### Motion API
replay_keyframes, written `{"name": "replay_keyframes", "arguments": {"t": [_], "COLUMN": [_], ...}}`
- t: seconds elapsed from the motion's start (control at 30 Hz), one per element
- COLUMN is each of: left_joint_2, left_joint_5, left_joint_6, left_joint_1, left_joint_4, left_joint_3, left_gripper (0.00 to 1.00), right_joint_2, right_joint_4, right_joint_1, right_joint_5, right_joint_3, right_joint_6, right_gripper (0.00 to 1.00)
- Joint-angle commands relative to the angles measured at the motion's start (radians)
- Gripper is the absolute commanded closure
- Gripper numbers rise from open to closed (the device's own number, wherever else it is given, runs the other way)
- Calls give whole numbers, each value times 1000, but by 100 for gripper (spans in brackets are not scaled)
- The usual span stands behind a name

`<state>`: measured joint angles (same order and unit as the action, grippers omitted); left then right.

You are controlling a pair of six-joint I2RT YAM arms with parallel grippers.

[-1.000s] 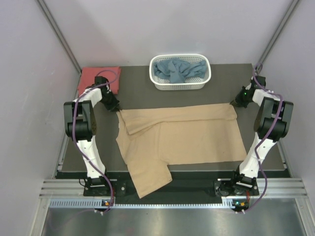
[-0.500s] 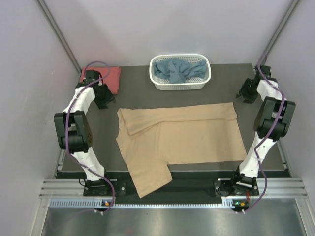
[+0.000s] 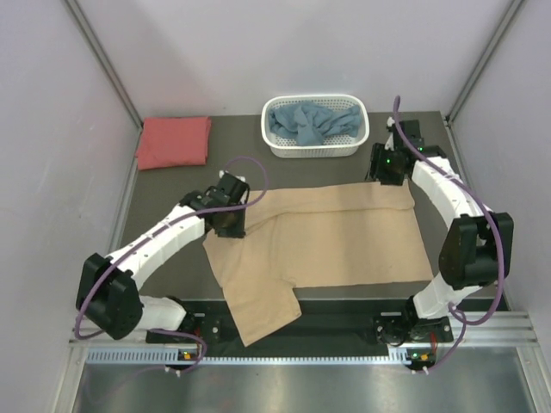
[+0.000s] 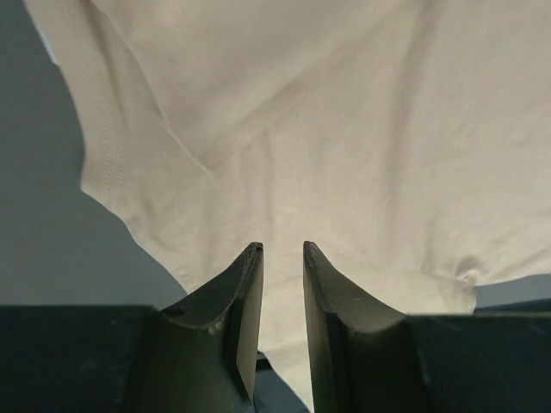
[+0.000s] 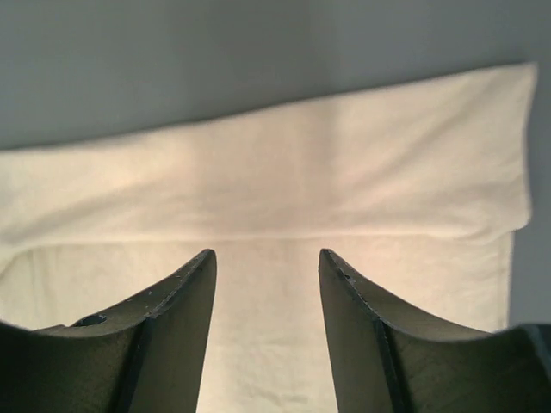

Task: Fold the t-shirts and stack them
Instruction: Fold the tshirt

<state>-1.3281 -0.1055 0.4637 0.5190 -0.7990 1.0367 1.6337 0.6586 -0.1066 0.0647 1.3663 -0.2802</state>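
A tan t-shirt (image 3: 336,232) lies spread across the dark table, its back edge folded over and one sleeve hanging off the front edge. A coral-red t-shirt (image 3: 174,142) lies folded at the back left corner. A dusty blue t-shirt (image 3: 308,123) is crumpled in the basket. My left gripper (image 3: 229,218) hovers over the tan shirt's left part (image 4: 344,129), fingers a narrow gap apart with nothing between them (image 4: 282,248). My right gripper (image 3: 385,168) is open above the folded back edge (image 5: 301,172) near its right end, holding nothing (image 5: 267,254).
The white lattice basket (image 3: 314,151) stands at the back middle of the table (image 3: 232,163). Slanted rails and pale walls close in both sides. Bare tabletop (image 5: 258,52) shows beyond the shirt's back edge and left of it (image 4: 43,241).
Both arms left the tan shirt's back corners, swung outward, then came in over the shirt. The left now hangs over its left part, the right over its back edge. The shirt lies unchanged.
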Motion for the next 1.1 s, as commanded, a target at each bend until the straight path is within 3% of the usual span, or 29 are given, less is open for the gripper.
{"name": "replay_keyframes", "arguments": {"t": [0.0, 0.5, 1.07], "left_joint_2": [-14, -362, -520], "left_joint_5": [-53, -126, -197], "left_joint_6": [15, -210, -318], "left_joint_1": [73, 130, 134], "left_joint_4": [0, 150, 147], "left_joint_3": [-47, 94, 200], "left_gripper": [70, 67, 67], "right_joint_2": [-60, -173, -140], "right_joint_4": [-45, -56, -62], "right_joint_1": [-18, -57, -21], "right_joint_5": [23, 27, 46], "right_joint_3": [-84, -216, -196], "right_joint_6": [-5, 21, 39], "right_gripper": [49, 48, 48]}}
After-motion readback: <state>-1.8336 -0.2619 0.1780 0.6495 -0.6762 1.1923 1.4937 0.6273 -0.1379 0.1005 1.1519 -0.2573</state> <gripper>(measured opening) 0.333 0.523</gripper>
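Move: Below and ahead of the open left hand is the near edge of the t-shirt's folded-over flap, about 4 cm forward, 3 cm right and 11 cm down; the flap's loose corner is some 6 cm left and 2 cm forward of the hand. The t-shirt's far left corner lies about 18 cm ahead and 11 cm left, the spread sleeve some 22 cm back and 5 cm right. From the right hand, that flap edge is roughly 10 cm back, 37 cm left and 14 cm lower. The left hand sinks about 9 cm to the t-shirt, first easing back a little, then forward some 6 cm and slightly right, rolling left side up and swinging clockwise about 20 degrees, so that its still partly open fingertips come down at the flap's near edge. Empty and open, the right hand draws back about 5 cm over the folded band, dips and comes up again to end a couple of centimetres lower, then hovers there. ##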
